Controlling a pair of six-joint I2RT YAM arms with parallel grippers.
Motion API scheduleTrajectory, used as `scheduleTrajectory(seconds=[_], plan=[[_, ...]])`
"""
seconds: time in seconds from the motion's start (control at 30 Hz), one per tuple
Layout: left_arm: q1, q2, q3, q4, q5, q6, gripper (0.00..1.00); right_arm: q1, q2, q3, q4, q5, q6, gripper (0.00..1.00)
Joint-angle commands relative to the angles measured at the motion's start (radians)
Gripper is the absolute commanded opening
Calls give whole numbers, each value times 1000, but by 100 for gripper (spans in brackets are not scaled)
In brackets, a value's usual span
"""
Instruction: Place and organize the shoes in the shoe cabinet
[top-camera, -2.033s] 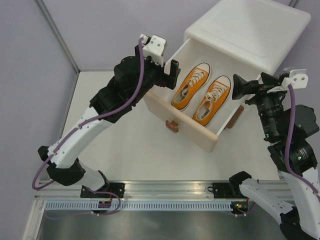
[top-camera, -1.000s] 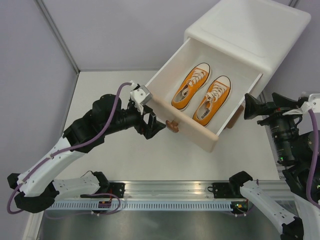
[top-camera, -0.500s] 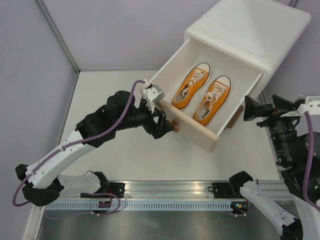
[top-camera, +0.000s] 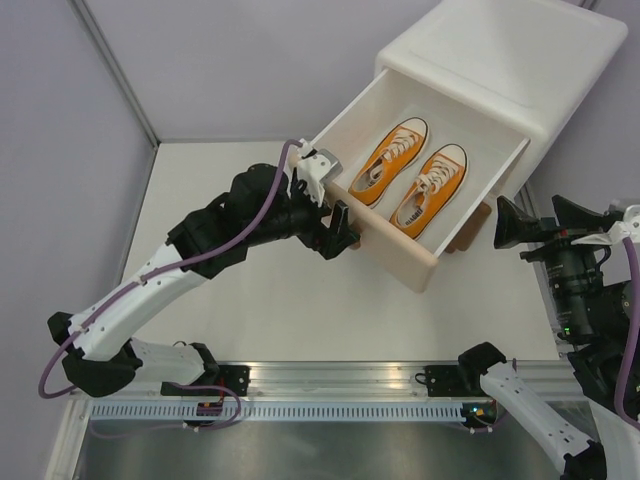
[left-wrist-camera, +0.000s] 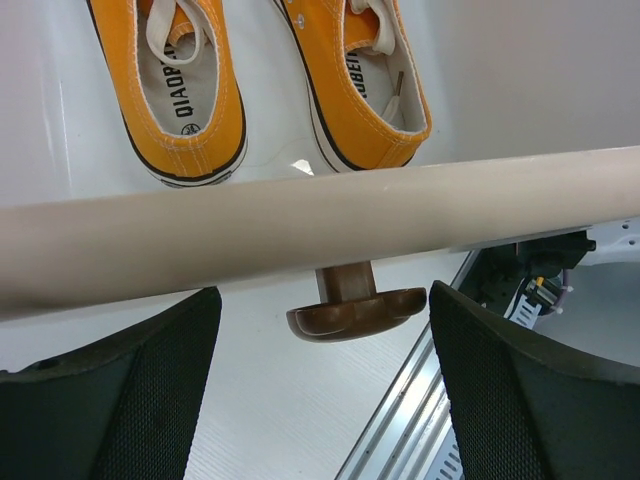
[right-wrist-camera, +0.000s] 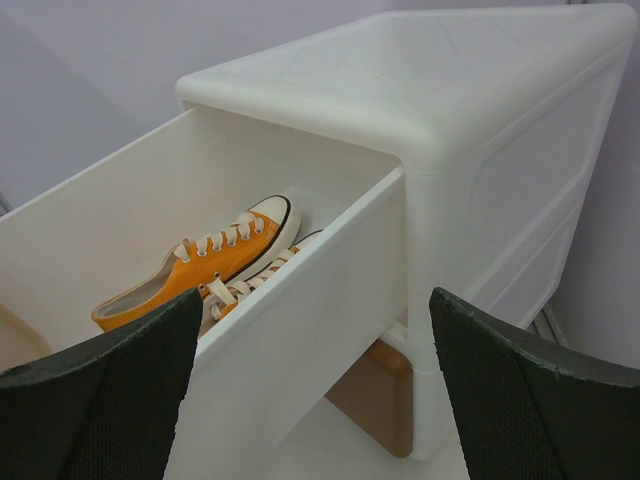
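The white shoe cabinet (top-camera: 510, 60) stands at the back right with its beige upper drawer (top-camera: 390, 262) pulled out. Two orange sneakers (top-camera: 388, 157) (top-camera: 430, 190) lie side by side in it; they also show in the left wrist view (left-wrist-camera: 185, 90) and the right wrist view (right-wrist-camera: 200, 265). My left gripper (top-camera: 342, 232) is open at the drawer front, one finger on each side of the brown knob (left-wrist-camera: 355, 305), not touching it. My right gripper (top-camera: 535, 225) is open and empty beside the cabinet's right side.
The brown lower drawer (right-wrist-camera: 375, 395) is shut under the open one. A purple wall with a metal post (top-camera: 115, 70) bounds the table on the left. A metal rail (top-camera: 330, 385) runs along the near table edge.
My left gripper has swung from the drawer's left side down to its front knob. The cabinet has slid a little to the back right. My right gripper has drawn back to the right.
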Motion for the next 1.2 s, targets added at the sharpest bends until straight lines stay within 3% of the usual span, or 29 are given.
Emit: scheduleTrajectory(seconds=[0.0,0.43,1.17], plan=[[2,27,85,241,-60,-6,88,3,-9,9,1,17,-10,98],[2,73,162,371,-142,-35,88,5,-55,22,-21,35,-13,98],[-44,248,274,529,-102,-58,88,3,-12,55,-19,44,44,97]])
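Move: The bear knob of the open upper drawer sits just past the left fingertips, about 1 cm ahead, 4 cm to the right and 2 cm lower. Inside the drawer, the left orange shoe lies some 14 cm ahead of that hand and 9 cm to its right; the right orange shoe lies about 8 cm ahead and 17 cm to the right, both slightly lower. From the right hand the knob is roughly 29 cm to the left, level fore-and-aft and 12 cm below. With its open fingers at the drawer front, either side of the bear knob, the left hand bears up and in on the front, to send the drawer home. It creeps at first, then goes faster, rising about 11 cm while working right and a little forward towards the cabinet. The wrist rolls and tips up some 20 degrees, bringing the fingers nearly level; they stay wide open. ##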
